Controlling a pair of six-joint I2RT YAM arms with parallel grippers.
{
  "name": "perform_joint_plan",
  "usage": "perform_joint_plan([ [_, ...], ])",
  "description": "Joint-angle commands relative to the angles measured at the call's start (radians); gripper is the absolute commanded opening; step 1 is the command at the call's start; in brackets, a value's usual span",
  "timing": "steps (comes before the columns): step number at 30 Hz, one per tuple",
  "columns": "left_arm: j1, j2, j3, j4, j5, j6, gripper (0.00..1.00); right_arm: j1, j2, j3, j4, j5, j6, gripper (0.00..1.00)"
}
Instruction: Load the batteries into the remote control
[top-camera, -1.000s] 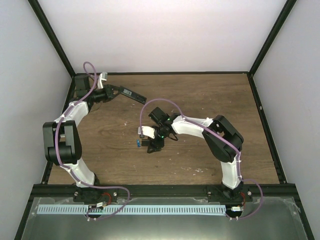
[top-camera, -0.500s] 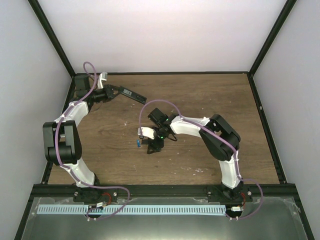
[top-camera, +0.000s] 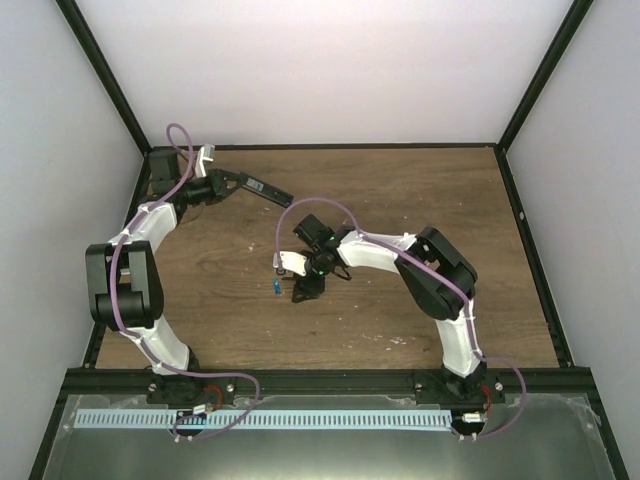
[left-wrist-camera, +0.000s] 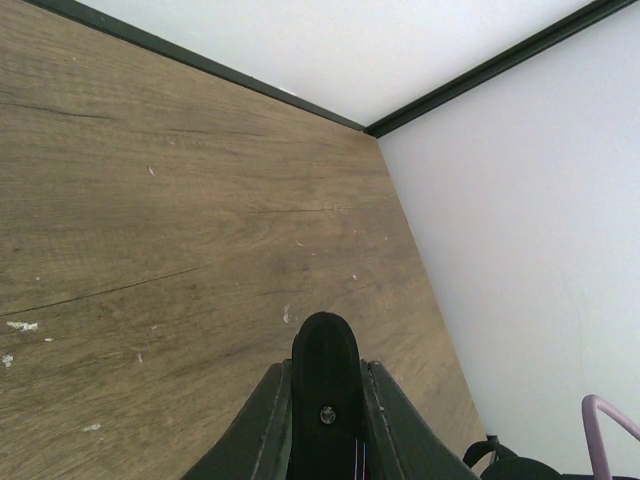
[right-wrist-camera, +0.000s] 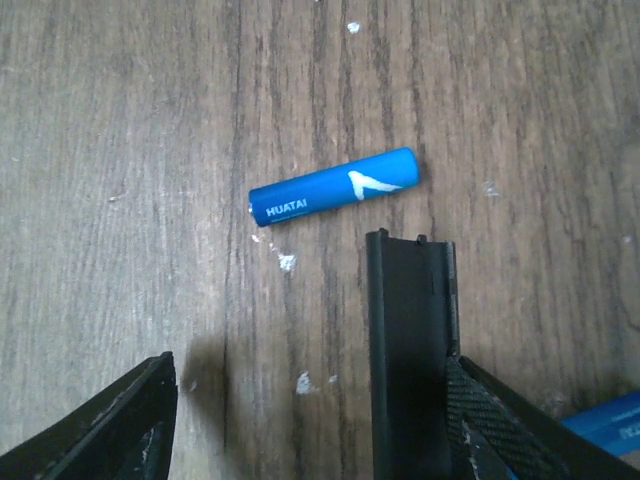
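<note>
My left gripper (top-camera: 224, 182) is shut on one end of the remote control (top-camera: 258, 187), a slim black bar held above the table at the back left. In the left wrist view the remote's rounded end (left-wrist-camera: 325, 370) sticks out between the jaws. My right gripper (top-camera: 304, 288) hovers low over mid-table, open. In the right wrist view a blue battery (right-wrist-camera: 333, 186) lies just ahead of the right gripper (right-wrist-camera: 310, 385). A small black cover piece (right-wrist-camera: 408, 340) leans on the inside of the right finger (right-wrist-camera: 500, 425). A second battery (right-wrist-camera: 606, 424) peeks in at bottom right. The top view shows one battery (top-camera: 274, 287).
A black frame rail (top-camera: 320, 146) and white walls close the table at the back and sides. The left arm's purple cable (top-camera: 180, 135) loops near the back-left corner. Bare wood (top-camera: 430, 190) lies at the back right.
My right gripper has crept slightly toward the left and back, nearer the battery, and its jaws have narrowed a little. The left arm and the remote have not moved.
</note>
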Motion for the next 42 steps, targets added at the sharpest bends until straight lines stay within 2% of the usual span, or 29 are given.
perform_joint_plan([
  [1, 0.007, 0.007, 0.008, 0.018, 0.024, 0.001, 0.01, 0.001, 0.047, 0.031, -0.03, 0.05, 0.005, 0.63],
  [4, 0.009, 0.006, 0.007, 0.02, 0.026, 0.0, 0.01, -0.005, 0.05, 0.033, -0.029, 0.057, 0.007, 0.56],
  [9, 0.01, 0.003, 0.002, 0.017, 0.024, 0.001, 0.01, -0.017, 0.065, 0.048, -0.043, 0.057, 0.015, 0.35],
  [14, 0.011, 0.0, -0.005, 0.017, 0.027, 0.001, 0.01, -0.024, 0.07, 0.06, -0.047, 0.056, 0.024, 0.23],
  [31, 0.013, -0.009, -0.011, 0.03, 0.026, -0.01, 0.02, -0.087, -0.042, 0.068, -0.067, 0.011, 0.074, 0.13],
  [42, 0.013, -0.013, -0.011, 0.042, 0.025, -0.017, 0.02, -0.196, -0.143, -0.006, -0.044, -0.176, 0.169, 0.01],
])
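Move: The battery cover, seeming tipped on its edge against my right hand's front finger, has its middle about 3 cm ahead of that hand, neither left nor right, 1 cm lower. One battery lies roughly 4 cm to the left and 1 cm ahead of my right hand; the other is some 7 cm ahead and 2 cm to its right. From my left hand, still holding the remote, the cover lies about 17 cm back, 15 cm right and 20 cm below. Staying low, I slide my right hand about 2.5 cm forward while the fingers close from well open to a narrow gap on the battery cover, the rear finger sweeping up towards the front one. Then I rise nearly 5 cm, veering right and farther forward with a slight clockwise turn, the fingers shutting fully and coming away from the cover empty. ##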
